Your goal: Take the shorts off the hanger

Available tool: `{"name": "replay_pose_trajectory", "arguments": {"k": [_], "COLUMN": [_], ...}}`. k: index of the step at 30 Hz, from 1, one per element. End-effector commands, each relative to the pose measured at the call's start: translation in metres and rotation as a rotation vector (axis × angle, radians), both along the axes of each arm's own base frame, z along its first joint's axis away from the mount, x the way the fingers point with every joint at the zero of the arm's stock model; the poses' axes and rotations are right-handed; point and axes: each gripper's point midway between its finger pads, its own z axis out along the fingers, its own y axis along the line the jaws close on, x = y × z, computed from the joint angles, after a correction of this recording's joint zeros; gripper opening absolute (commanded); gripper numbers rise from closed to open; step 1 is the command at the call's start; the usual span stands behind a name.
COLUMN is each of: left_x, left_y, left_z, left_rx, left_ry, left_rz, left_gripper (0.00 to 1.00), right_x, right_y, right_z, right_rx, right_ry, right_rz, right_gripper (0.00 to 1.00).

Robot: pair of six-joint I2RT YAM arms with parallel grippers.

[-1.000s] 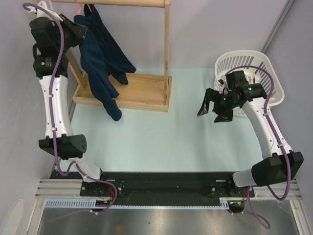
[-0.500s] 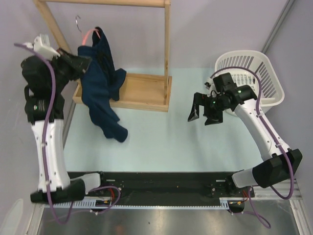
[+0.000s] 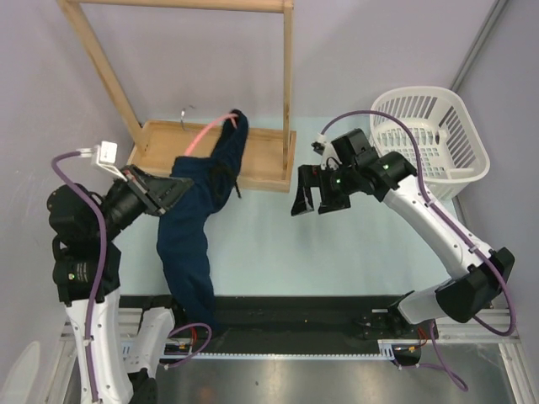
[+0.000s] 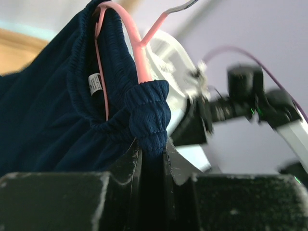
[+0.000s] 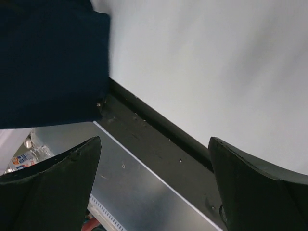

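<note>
The navy shorts (image 3: 189, 231) hang in the air in front of the wooden rack, with one leg trailing down toward the table's near edge. My left gripper (image 3: 165, 192) is shut on a bunched fold of their waistband (image 4: 150, 126). The pink hanger (image 3: 207, 132) is still threaded through the waistband and tilts up over the rack's base, its metal hook (image 3: 185, 109) free of the rail. In the left wrist view the hanger (image 4: 135, 53) rises just above the pinched fold. To the right of the shorts my right gripper (image 3: 306, 200) is open and holds nothing. Its wrist view shows the shorts (image 5: 48, 62) at upper left.
The wooden rack (image 3: 288, 76) stands at the back left on its tray base (image 3: 257, 158). A white basket (image 3: 459, 109) sits at the back right. The black arm rail (image 3: 286, 313) runs along the near edge, where the hanging shorts leg reaches.
My left arm has pulled the shorts and hanger off the rack's top rail, down and toward the near edge. The right gripper has moved left from the basket toward the shorts, still open.
</note>
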Motion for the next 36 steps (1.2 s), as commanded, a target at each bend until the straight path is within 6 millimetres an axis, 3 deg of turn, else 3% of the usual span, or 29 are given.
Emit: {"name": "replay_pose_trajectory", "arguments": {"k": [1,9,10,14,17,19,21,23,24,26,27,29,33,34,36], "left_x": [-0.034,-0.056,-0.06,-0.07,-0.067,-0.067,-0.062,-0.064,-0.062,-0.062,-0.062,-0.061,-0.059,-0.058,-0.061], "left_y": [-0.038,-0.058,-0.066,-0.099,-0.122,-0.13,-0.133,-0.135,-0.137,-0.138,-0.138,-0.139,-0.141,-0.142,-0.143], "left_z": [0.002,-0.004,-0.003,0.006,0.009,0.013,0.016,0.016,0.015,0.013,0.01,0.008,0.005,0.005,0.005], "left_rx": [-0.067,-0.145,-0.162,-0.187,-0.205,-0.208,-0.199,-0.188,-0.184,-0.168,-0.164,-0.17,-0.176,-0.175,-0.178], "left_ry": [-0.038,0.021,0.036,0.019,0.021,0.011,0.01,0.013,0.025,0.033,0.048,0.063,0.065,0.064,0.071], "left_rz": [-0.334,-0.569,-0.635,-0.758,-0.797,-0.819,-0.825,-0.862,-0.873,-0.89,-0.893,-0.902,-0.92,-0.924,-0.95], "left_gripper": [0.0,0.0,0.0,0.0,0.0,0.0,0.0,0.0,0.0,0.0,0.0,0.0,0.0,0.0,0.0], "right_x": [0.001,-0.003,-0.003,0.014,0.017,0.017,0.019,0.006,0.005,-0.004,-0.002,-0.009,-0.012,-0.014,-0.021], "right_y": [0.028,0.042,0.042,0.037,0.037,0.026,0.013,-0.002,-0.004,-0.018,-0.022,-0.034,-0.031,-0.029,-0.023], "right_z": [0.075,0.172,0.193,0.22,0.22,0.215,0.207,0.217,0.2,0.208,0.195,0.205,0.184,0.177,0.171], "right_rx": [0.177,0.359,0.39,0.408,0.395,0.335,0.282,0.307,0.29,0.301,0.292,0.362,0.394,0.384,0.355], "right_ry": [-0.241,-0.465,-0.525,-0.567,-0.571,-0.63,-0.673,-0.736,-0.72,-0.793,-0.769,-0.808,-0.786,-0.778,-0.841], "right_rz": [0.065,0.126,0.13,0.05,0.061,0.08,0.089,0.122,0.141,0.132,0.116,0.095,0.172,0.203,0.301], "right_gripper": [0.98,0.95,0.93,0.88,0.84,0.84,0.84,0.84,0.84,0.84,0.84,0.84,0.77,0.7,0.65]}}
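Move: The shorts, still on their pink hanger, hang from the left hand, which grips one waistband end; the free waistband end lies about 16 cm ahead of the left hand, 11 cm right and 2 cm below. The rack's base is some 26 cm ahead, almost straight out, 41 cm lower. From the empty right hand that free end is about 16 cm ahead, 18 cm left and 19 cm above; the basket lies roughly 25 cm ahead, 33 cm right, 18 cm below. Hanger and shorts are swept across in the left hand's kept grip, some 14 cm right and 5 cm back, sinking slightly, with a clockwise swing of about 50 degrees bringing the free end round towards the right hand. The right hand rises about 21 cm, then eases down and right, its fingers tilting up to nearly level. It reaches the free waistband end and starts closing; a pinch can't be made out. ##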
